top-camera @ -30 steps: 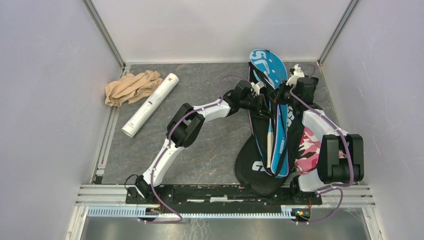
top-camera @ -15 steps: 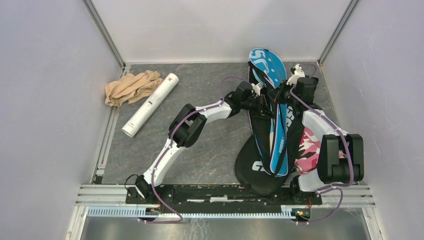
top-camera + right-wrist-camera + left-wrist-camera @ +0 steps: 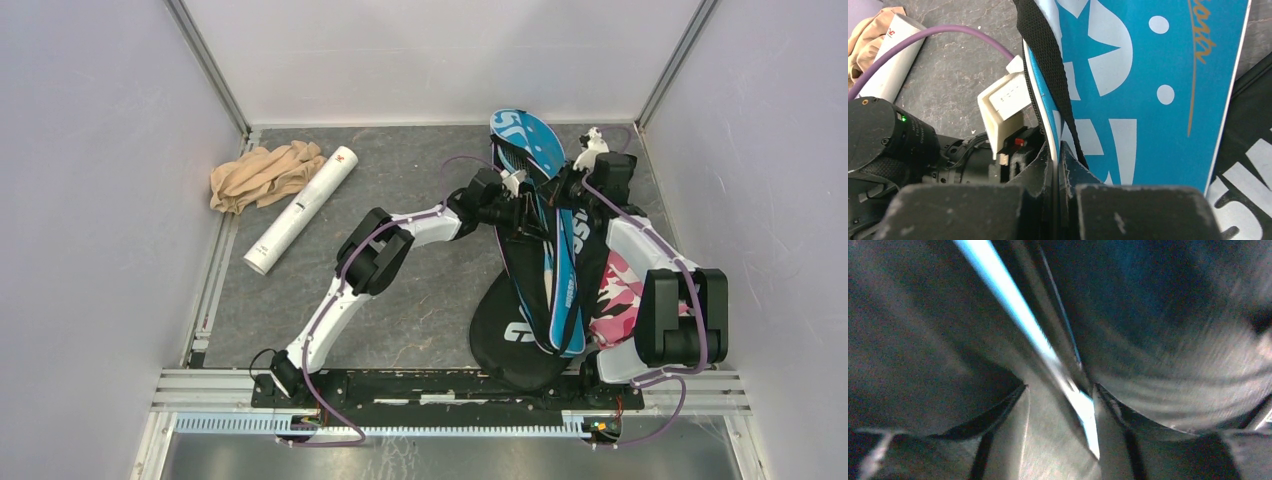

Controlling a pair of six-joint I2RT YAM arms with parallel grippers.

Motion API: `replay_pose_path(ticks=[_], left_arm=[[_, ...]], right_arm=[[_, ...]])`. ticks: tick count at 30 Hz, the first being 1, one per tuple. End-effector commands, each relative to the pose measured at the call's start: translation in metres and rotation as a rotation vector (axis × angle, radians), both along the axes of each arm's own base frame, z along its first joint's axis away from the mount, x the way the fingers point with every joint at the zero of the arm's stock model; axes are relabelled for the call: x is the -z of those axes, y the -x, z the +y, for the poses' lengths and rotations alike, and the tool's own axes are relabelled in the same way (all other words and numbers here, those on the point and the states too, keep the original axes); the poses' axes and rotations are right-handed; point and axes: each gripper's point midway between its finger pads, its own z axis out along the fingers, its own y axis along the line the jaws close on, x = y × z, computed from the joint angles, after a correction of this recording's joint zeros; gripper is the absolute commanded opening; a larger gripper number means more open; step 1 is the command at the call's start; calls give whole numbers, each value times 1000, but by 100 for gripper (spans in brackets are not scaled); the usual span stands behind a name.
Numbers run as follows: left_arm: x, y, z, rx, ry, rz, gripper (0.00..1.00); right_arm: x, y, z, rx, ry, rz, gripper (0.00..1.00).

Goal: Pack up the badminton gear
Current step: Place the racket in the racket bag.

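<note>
The blue "SPORT" cover (image 3: 545, 215) lies lengthwise over the black cover (image 3: 505, 340) at the right of the mat. My right gripper (image 3: 562, 190) is shut on the blue cover's (image 3: 1158, 100) white-trimmed left edge, its fingers (image 3: 1055, 145) pinched together beside a black strap (image 3: 1048, 55). My left gripper (image 3: 522, 205) is at the same edge from the left. In the blurred left wrist view its jaws (image 3: 1060, 386) stand apart, with a bright blue strip (image 3: 1013, 310) running between them close to the right finger. The white tube (image 3: 300, 210) lies far left.
A tan cloth bundle (image 3: 262, 172) sits by the tube's far end, near the left wall. A pink-and-white patterned item (image 3: 615, 290) lies under my right arm. Grey walls enclose the mat on three sides, and the arm bases line the near rail (image 3: 430, 385).
The pale handle that stuck out over the blue cover a second ago still shows. The cover's far end has swung slightly left. My left jaws have widened.
</note>
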Motion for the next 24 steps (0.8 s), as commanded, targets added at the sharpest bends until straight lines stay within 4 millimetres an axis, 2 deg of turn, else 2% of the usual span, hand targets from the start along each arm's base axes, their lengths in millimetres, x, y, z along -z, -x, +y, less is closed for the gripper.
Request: replay_pose_path(ticks=[1, 7, 11, 14, 17, 24], left_arm=[[-73, 1, 21, 65, 81, -212, 61], [-99, 22, 57, 145, 43, -337, 76], [-107, 39, 90, 215, -11, -437, 80], [-123, 43, 118, 244, -42, -552, 80], [-137, 36, 147, 245, -116, -702, 80], [-179, -5, 222, 206, -428, -1225, 80]], right_arm=[[-51, -17, -8, -33, 15, -129, 0], [-64, -26, -5, -108, 33, -144, 0], [-66, -28, 5, -215, 33, -130, 0], [-69, -26, 17, -303, 3, -133, 0], [-74, -20, 28, -385, -26, -153, 0], [-95, -4, 51, -598, -20, -229, 0]])
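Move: The left hand, its fingers pointing right and already half open, is at the middle of the racket, whose shaft lies within a couple of centimetres below its fingertips. The white handle is some 11 cm back from that hand; the racket bag's left rim is about 9 cm to its left and 1 cm ahead, slightly lower. From the right hand, already pinching the blue cover edge, the racket shaft is roughly 8 cm back, 2 cm left and 8 cm below. Leftward off the racket shaft and then climbing, the left hand comes free of the bag, ending some 17 cm to the left and 16 cm higher beside the bag's left rim; its fingers spread wider and it rolls about 50 degrees, forward side up. The right hand keeps its pinch on the cover edge, rises about 3 cm and turns some 20 degrees counter-clockwise, ending slightly left. ##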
